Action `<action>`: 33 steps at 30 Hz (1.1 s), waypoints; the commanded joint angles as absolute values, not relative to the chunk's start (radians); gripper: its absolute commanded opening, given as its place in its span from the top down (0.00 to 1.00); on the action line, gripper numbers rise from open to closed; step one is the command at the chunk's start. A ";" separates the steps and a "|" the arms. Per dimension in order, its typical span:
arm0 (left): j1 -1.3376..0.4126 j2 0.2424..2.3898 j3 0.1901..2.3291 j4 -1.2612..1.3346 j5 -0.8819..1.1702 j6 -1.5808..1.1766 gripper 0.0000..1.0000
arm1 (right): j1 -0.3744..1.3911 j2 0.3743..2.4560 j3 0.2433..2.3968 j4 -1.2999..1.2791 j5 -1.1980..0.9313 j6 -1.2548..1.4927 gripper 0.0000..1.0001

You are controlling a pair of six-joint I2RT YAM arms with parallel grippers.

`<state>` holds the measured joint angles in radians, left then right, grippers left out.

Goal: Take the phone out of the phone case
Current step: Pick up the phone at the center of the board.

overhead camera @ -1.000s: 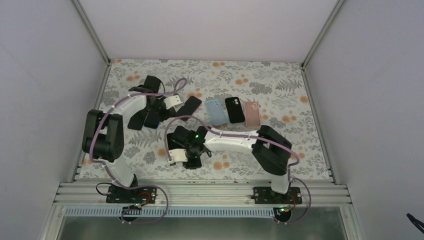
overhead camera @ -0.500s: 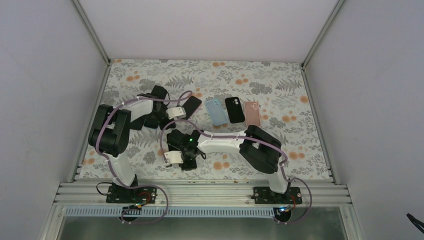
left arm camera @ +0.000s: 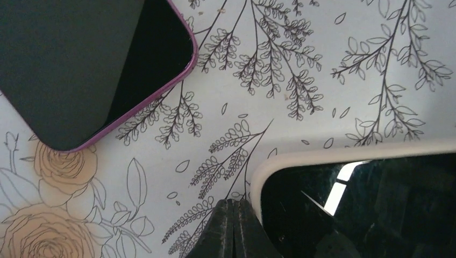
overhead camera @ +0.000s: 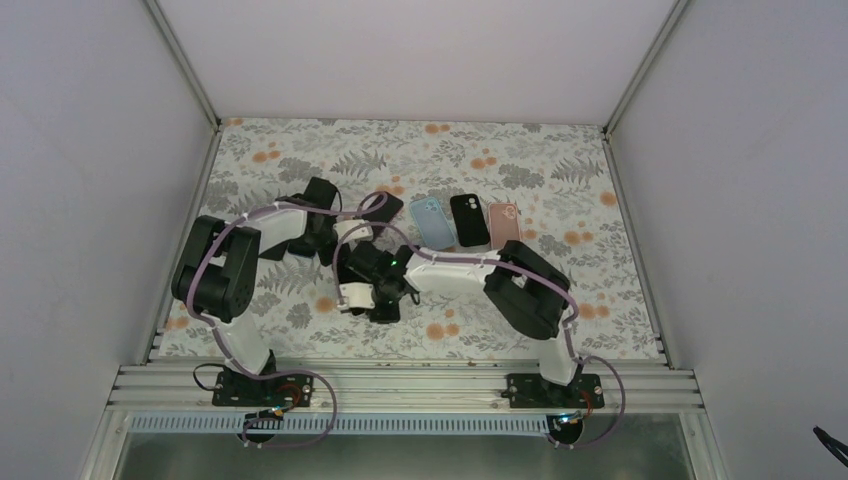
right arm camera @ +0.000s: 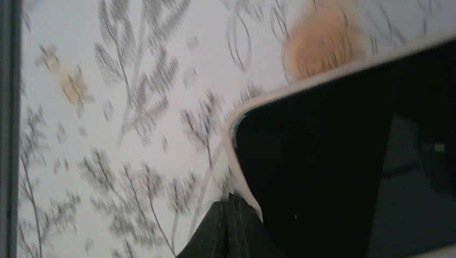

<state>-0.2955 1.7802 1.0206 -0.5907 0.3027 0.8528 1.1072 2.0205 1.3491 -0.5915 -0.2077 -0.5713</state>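
The phone (left arm camera: 371,209) lies screen up in a cream phone case (left arm camera: 257,180) on the flowered mat. In the left wrist view my left gripper (left arm camera: 232,203) is shut, its tip on the mat just beside the case's rounded corner. The right wrist view shows the same dark phone (right arm camera: 333,161), with the cream phone case (right arm camera: 235,156) along its edge. There my right gripper (right arm camera: 230,199) is shut too, and its tip touches the case's rim. From above, the left gripper (overhead camera: 352,243) and right gripper (overhead camera: 372,298) meet at mid-table and hide most of the phone.
A second dark phone with a purple frame (left arm camera: 80,64) lies just beyond the left gripper, seen from above as a dark slab (overhead camera: 382,206). Three empty cases lie in a row further right: blue (overhead camera: 432,221), black (overhead camera: 468,219), pink (overhead camera: 504,227). Walls enclose the mat.
The left gripper has moved nearer. The right gripper has moved away from the table's near edge to meet it. Both stayed shut.
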 commanded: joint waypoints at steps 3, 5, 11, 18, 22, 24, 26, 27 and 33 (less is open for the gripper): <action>-0.318 1.763 0.920 -0.706 0.274 0.849 0.98 | 0.989 1.930 1.277 -0.556 -0.118 -0.604 0.96; -0.327 1.753 0.920 -0.717 0.291 0.838 0.98 | 0.977 1.907 1.265 -0.567 -0.119 -0.611 0.96; -0.321 1.705 0.937 -0.669 0.246 0.794 0.94 | 0.975 1.842 1.282 -0.635 -0.140 -0.618 0.64; -0.297 1.636 1.015 -0.638 0.245 0.742 0.12 | 0.982 1.873 1.357 -0.713 -0.146 -0.570 0.00; -0.279 1.606 1.058 -0.650 0.239 0.715 0.00 | 0.986 1.931 1.402 -0.718 -0.135 -0.548 0.00; -0.272 1.589 1.070 -0.658 0.242 0.711 0.00 | 0.985 1.949 1.408 -0.710 -0.141 -0.549 0.00; -0.263 1.570 1.078 -0.664 0.238 0.707 0.00 | 0.985 1.965 1.409 -0.703 -0.152 -0.552 0.00; -0.259 1.564 1.081 -0.668 0.236 0.705 0.00 | 0.985 1.975 1.419 -0.705 -0.157 -0.548 0.00; -0.230 1.536 1.105 -0.684 0.241 0.696 0.00 | 0.985 2.028 1.460 -0.707 -0.158 -0.510 0.00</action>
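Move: The light-cased phone at the board's centre lies between my two closed hands, roughly level with both tips: its middle is about 7 cm back and 4 cm to the right of my left hand, and some 8 cm ahead and 5 cm to the left of my right. From my left hand, the purple phone sits about 11 cm ahead and 11 cm right, the blue-rimmed phone roughly 6 cm ahead and 6 cm left. I finish swinging the phone round: with shut fingertips at its near end, my right hand pushes about 6.5 cm right and 3.5 cm forward, while my left, at the far end, eases 2 cm back and left. Then both open wide and come free. My left climbs 8 cm, drifting forward; my right rises 5 cm, shifts back left, and sinks 3 cm to straddle the phone. ##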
